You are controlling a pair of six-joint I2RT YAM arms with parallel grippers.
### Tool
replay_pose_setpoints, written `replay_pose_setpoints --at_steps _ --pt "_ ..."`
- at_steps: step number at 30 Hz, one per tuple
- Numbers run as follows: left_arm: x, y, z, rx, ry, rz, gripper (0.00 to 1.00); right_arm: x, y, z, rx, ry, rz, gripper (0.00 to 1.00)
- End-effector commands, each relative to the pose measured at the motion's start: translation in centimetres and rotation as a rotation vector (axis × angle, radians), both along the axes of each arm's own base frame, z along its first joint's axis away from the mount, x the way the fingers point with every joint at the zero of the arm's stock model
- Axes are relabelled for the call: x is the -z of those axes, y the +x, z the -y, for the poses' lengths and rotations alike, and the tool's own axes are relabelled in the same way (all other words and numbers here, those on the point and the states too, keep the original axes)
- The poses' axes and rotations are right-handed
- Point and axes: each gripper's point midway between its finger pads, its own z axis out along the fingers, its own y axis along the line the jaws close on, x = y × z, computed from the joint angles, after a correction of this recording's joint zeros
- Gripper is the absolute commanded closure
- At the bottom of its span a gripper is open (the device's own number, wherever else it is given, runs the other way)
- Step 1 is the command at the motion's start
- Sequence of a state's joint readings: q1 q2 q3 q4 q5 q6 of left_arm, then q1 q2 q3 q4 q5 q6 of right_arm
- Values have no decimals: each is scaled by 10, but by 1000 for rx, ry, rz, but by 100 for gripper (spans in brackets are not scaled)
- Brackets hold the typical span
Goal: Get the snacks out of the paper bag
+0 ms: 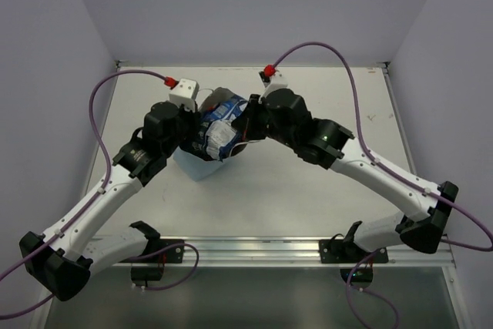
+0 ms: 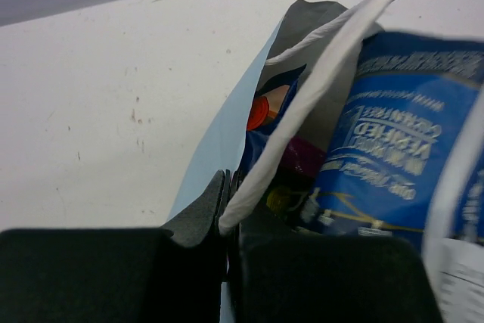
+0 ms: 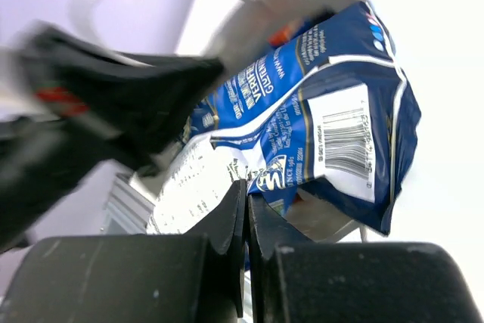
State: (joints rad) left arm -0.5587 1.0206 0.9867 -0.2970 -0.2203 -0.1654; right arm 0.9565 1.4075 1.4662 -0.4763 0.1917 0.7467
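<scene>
The light-blue paper bag (image 1: 194,166) stands mid-table between both arms. My left gripper (image 2: 229,209) is shut on the bag's edge by a white loop handle (image 2: 333,58). My right gripper (image 3: 247,200) is shut on the blue-white packet (image 3: 333,119), which sticks up out of the bag's mouth (image 1: 219,130). In the left wrist view this packet (image 2: 393,156) fills the right side. Behind it, inside the bag, show a red-orange packet (image 2: 259,113), a magenta one (image 2: 301,158) and a bit of green-yellow (image 2: 280,200). The other packets are hidden.
A white tabletop (image 1: 308,190) with pale walls at the back and both sides. A metal rail (image 1: 254,250) runs along the near edge by the arm bases. Purple cables loop above both arms.
</scene>
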Motion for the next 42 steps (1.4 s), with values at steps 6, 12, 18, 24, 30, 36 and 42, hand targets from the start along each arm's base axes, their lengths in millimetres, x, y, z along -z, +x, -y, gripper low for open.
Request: replay_pose_setpoints --at_steps 6,12,18,24,30,36,42 --pt "-20 2 -6 -52 -29 61 100 -117 15 61 109 117 372 100" --pt "-23 4 -11 -75 -14 60 100 -133 46 139 245 186 441 100" --pt "-25 3 -11 -73 -10 59 100 -81 100 194 391 85 406 100" --pt "-29 3 -12 -67 4 65 100 26 156 183 326 55 278 100" --pt "-33 2 -13 -68 6 75 100 116 175 151 210 98 158 100" --pt "-34 1 -14 -53 30 81 100 160 145 160 202 13 5 51" --pt "-36 0 -8 -1 55 94 100 106 102 191 286 -117 -18 12"
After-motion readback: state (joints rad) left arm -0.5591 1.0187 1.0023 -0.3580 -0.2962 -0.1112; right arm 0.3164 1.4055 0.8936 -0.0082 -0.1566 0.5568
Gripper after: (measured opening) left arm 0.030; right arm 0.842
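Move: The blue snack is already pinched in the right fingers at the bag's mouth, its middle about 2 cm ahead of that hand, 5 cm left and 6 cm below. The bare table spot it goes to lies roughly 16 cm ahead, 13 cm right and 29 cm below. The paper bag's middle is some 4 cm ahead, 8 cm left and 19 cm below. From the left hand the spot is about 10 cm ahead, 25 cm right and 25 cm below. The blue snack is carried up some 10 cm by the right hand, swung about 20 cm right and forward, clear of the paper bag, then lowered fast by about 30 cm to the table; the hand yaws clockwise and its fingers tip up, then partly return. The fingers open wide to let go and back off upward. The left hand keeps its pinch at the bag's left rim and handle, easing 2 cm left. ##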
